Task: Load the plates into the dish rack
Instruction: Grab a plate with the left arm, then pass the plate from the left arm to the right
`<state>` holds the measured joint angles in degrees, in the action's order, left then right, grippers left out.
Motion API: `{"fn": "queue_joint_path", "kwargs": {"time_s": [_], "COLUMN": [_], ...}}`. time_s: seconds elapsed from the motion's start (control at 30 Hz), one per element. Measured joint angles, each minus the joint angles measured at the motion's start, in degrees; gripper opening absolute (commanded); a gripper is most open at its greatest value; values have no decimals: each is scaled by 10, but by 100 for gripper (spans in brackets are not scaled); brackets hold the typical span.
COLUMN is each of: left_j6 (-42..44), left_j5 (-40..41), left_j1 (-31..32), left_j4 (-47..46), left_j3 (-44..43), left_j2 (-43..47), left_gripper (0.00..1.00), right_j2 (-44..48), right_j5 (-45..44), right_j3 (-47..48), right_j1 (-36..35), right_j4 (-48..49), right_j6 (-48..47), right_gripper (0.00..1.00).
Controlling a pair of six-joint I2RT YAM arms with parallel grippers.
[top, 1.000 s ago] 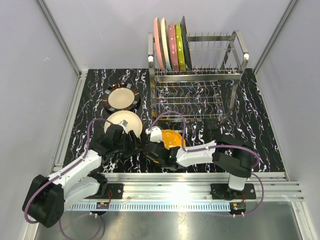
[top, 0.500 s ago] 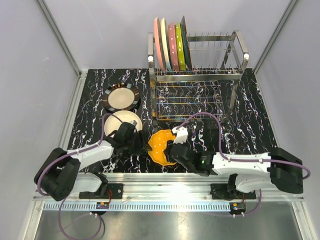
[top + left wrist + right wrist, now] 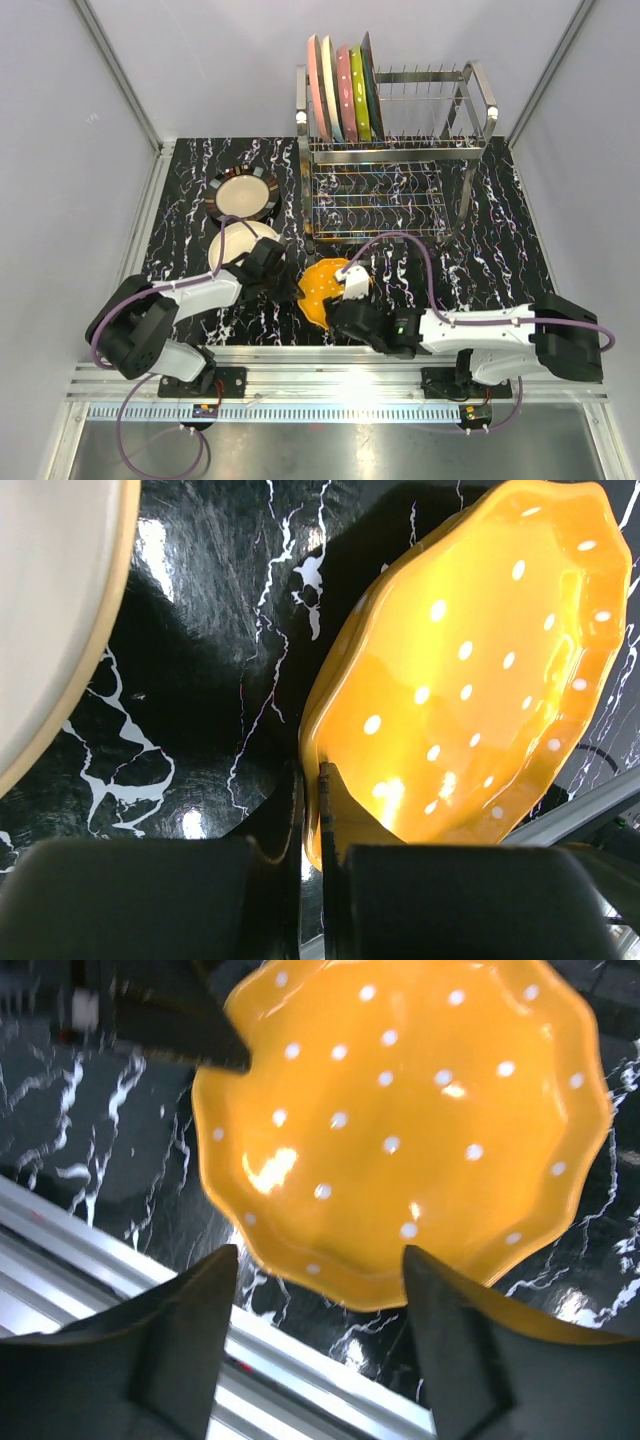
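Note:
An orange white-dotted plate (image 3: 320, 290) (image 3: 470, 680) (image 3: 400, 1120) is tilted above the black marble table near the front. My left gripper (image 3: 292, 281) (image 3: 311, 810) is shut on its left rim, one finger on each face. My right gripper (image 3: 338, 310) (image 3: 320, 1260) stands open at the plate's near edge, its fingers apart from it. A cream plate (image 3: 233, 240) (image 3: 50, 610) and a black-rimmed plate (image 3: 242, 195) lie flat on the left. Several plates (image 3: 340, 90) stand upright at the left end of the dish rack (image 3: 430, 150).
The rack's right tines (image 3: 425, 85) hold nothing. An aluminium rail (image 3: 400, 360) (image 3: 120, 1260) runs along the table's front edge just below the plate. White walls close in on both sides.
The left gripper moved right to the orange plate and shut on its rim. The right gripper opened and let go of the plate's near edge.

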<state>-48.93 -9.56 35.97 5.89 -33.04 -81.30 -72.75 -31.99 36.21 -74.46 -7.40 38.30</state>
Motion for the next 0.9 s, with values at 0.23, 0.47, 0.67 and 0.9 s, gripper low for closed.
{"fn": "queue_joint_path", "kwargs": {"time_s": [0.23,0.47,0.67,0.9], "left_j6": [14,42,49,54], "left_j5": [13,33,38,34], "left_j1": [1,1,1,1], "left_j4": [62,155,204,245], "left_j3": [-14,-45,-50,-67], "left_j2": [21,73,104,127], "left_gripper": [0,0,0,0], "right_j2": [-82,-165,-246,-347], "right_j5": [-69,-132,-168,-230], "right_j3": [74,151,205,263], "right_j1": [-112,-151,-175,-185], "right_j4": [-47,-81,-106,-127], "right_j6": [-67,-142,-196,-217], "right_gripper": [100,99,100,95]}}
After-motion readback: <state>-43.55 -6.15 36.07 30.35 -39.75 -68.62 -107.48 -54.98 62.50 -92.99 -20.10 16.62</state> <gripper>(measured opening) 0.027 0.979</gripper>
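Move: The left fingers already pinch the orange plate's left rim just above the table; the plate's middle lies about 8 cm to their right, level with them in depth and height. The cream plate's middle is some 9 cm farther out and 11 cm left of that hand, the dish rack's near left foot about 7 cm ahead and 3 cm right. From the right hand, the orange plate's middle is about 5 cm ahead and 5 cm lower, with no sideways offset; the cream plate is 14 cm ahead, 18 cm left. The left arm keeps its shut pinch on the orange plate's left rim and carries the plate up about 5 cm, with some left and back, away from the rack's near foot and with hardly any turn of the wrist. Meanwhile the empty right hand opens fully and swings back and left round the plate's near side, some 7 cm to the left in all, then sinks as it goes on left, rolling about 50 degrees with its left side going down, so that its open fingers come close to the near rim. ##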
